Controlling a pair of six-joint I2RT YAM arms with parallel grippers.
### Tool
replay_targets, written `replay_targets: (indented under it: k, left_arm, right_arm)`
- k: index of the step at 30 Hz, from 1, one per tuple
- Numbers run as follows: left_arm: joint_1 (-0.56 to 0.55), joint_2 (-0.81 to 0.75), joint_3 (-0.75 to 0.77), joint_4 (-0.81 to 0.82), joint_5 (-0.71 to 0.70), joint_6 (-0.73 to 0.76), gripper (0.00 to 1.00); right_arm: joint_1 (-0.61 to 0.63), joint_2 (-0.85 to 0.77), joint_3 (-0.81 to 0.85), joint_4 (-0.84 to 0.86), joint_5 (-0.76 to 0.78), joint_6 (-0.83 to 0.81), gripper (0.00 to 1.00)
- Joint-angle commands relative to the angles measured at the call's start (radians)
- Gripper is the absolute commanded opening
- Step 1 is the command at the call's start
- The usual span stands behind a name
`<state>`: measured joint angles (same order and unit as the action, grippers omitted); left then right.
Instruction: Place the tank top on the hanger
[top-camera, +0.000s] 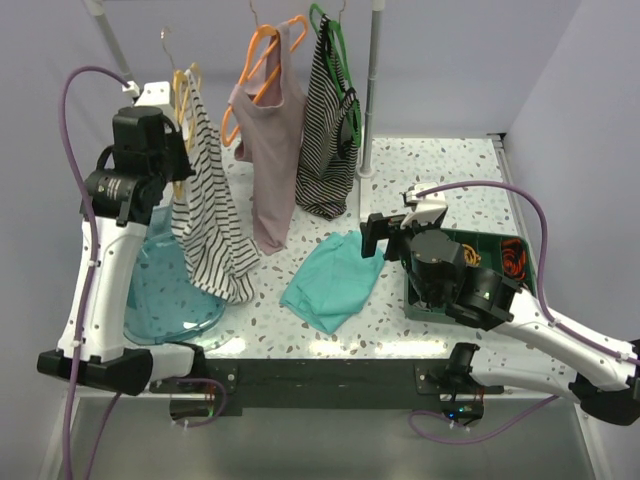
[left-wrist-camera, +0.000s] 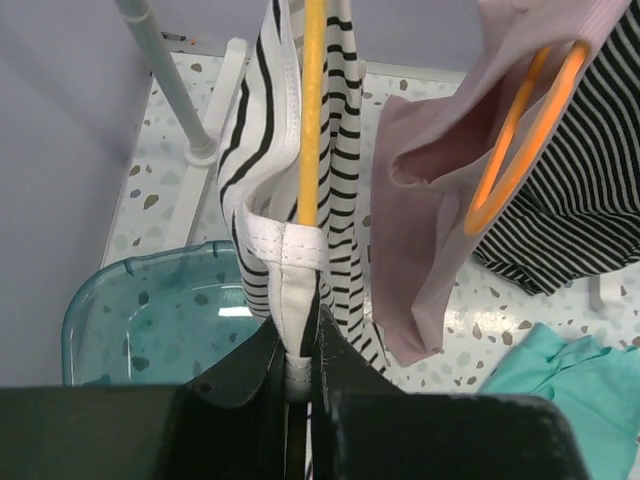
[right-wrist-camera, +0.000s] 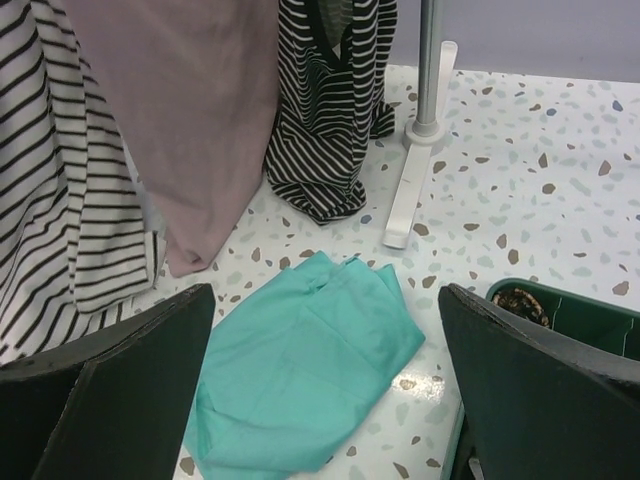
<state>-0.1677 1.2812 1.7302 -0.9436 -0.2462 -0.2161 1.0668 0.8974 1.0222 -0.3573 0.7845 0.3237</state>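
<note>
The tank top (top-camera: 212, 225), white with thin black stripes, hangs at the left from the yellow hanger (top-camera: 181, 92), whose metal hook points up. My left gripper (top-camera: 180, 160) is raised beside it. In the left wrist view, the left gripper (left-wrist-camera: 299, 352) is shut on a white hemmed strap of the tank top (left-wrist-camera: 285, 250). The hanger's yellow arm (left-wrist-camera: 314, 110) runs down into that strap. My right gripper (top-camera: 385, 236) stands open high over the table. In its wrist view the right gripper (right-wrist-camera: 325, 390) holds nothing.
A dusty-pink top on an orange hanger (top-camera: 268, 150) and a dark striped top on a green hanger (top-camera: 330, 130) hang from the rack pole (top-camera: 373, 90). A teal cloth (top-camera: 335, 280) lies mid-table. A clear teal tub (top-camera: 165, 295) sits left and a green bin (top-camera: 490, 262) right.
</note>
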Motion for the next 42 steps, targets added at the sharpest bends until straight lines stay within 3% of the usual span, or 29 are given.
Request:
replay_targets:
  k: [1,7,17,24,42]
  left_arm:
    - [0.028,0.038,0.161,0.085,0.107,0.004,0.00]
    - [0.040,0.102,0.276,0.032,0.101,0.032,0.00]
    - [0.094,0.058,0.020,0.180,0.189,0.037,0.00]
    - [0.145,0.047,-0.009,0.252,0.271,0.069,0.00]
    - [0.168,0.174,0.250,0.207,0.223,0.093,0.00]
  right_arm:
    - [0.004,-0.002,0.009,-0.005,-0.016,0.021,0.99]
    - [0.004,-0.002,0.001,-0.003,-0.017,0.029,0.99]
    - [0.005,0.014,-0.004,-0.006,-0.031,0.041,0.99]
    - [0.004,0.031,0.009,-0.015,-0.051,0.040,0.99]
    - [0.005,0.083,0.030,0.004,-0.094,-0.003,0.99]
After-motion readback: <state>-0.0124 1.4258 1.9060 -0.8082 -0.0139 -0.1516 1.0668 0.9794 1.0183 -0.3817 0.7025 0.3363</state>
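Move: The left hand holds one end of the yellow hanger with the striped tank top on it; the rail spot for its hook lies out of view, roughly 12 cm ahead and 25 above. The pink top hangs about 12 ahead and 17 to the right, the rack's left post stands some 15 ahead and 10 left, and the blue tub sits below, 9 back and 10 left. From the right hand that rail spot is about 22 ahead, 37 left and 30 up. Up about 5 cm, down some 7, then up about 7 again: the left hand bobs the hanger while easing forward some 5 cm towards the rail, tilting nearly 10 degrees upward at the end. Its fingers keep pinching the hanger end and strap. The right hand, open and empty, sinks about 3 cm and drifts left. ##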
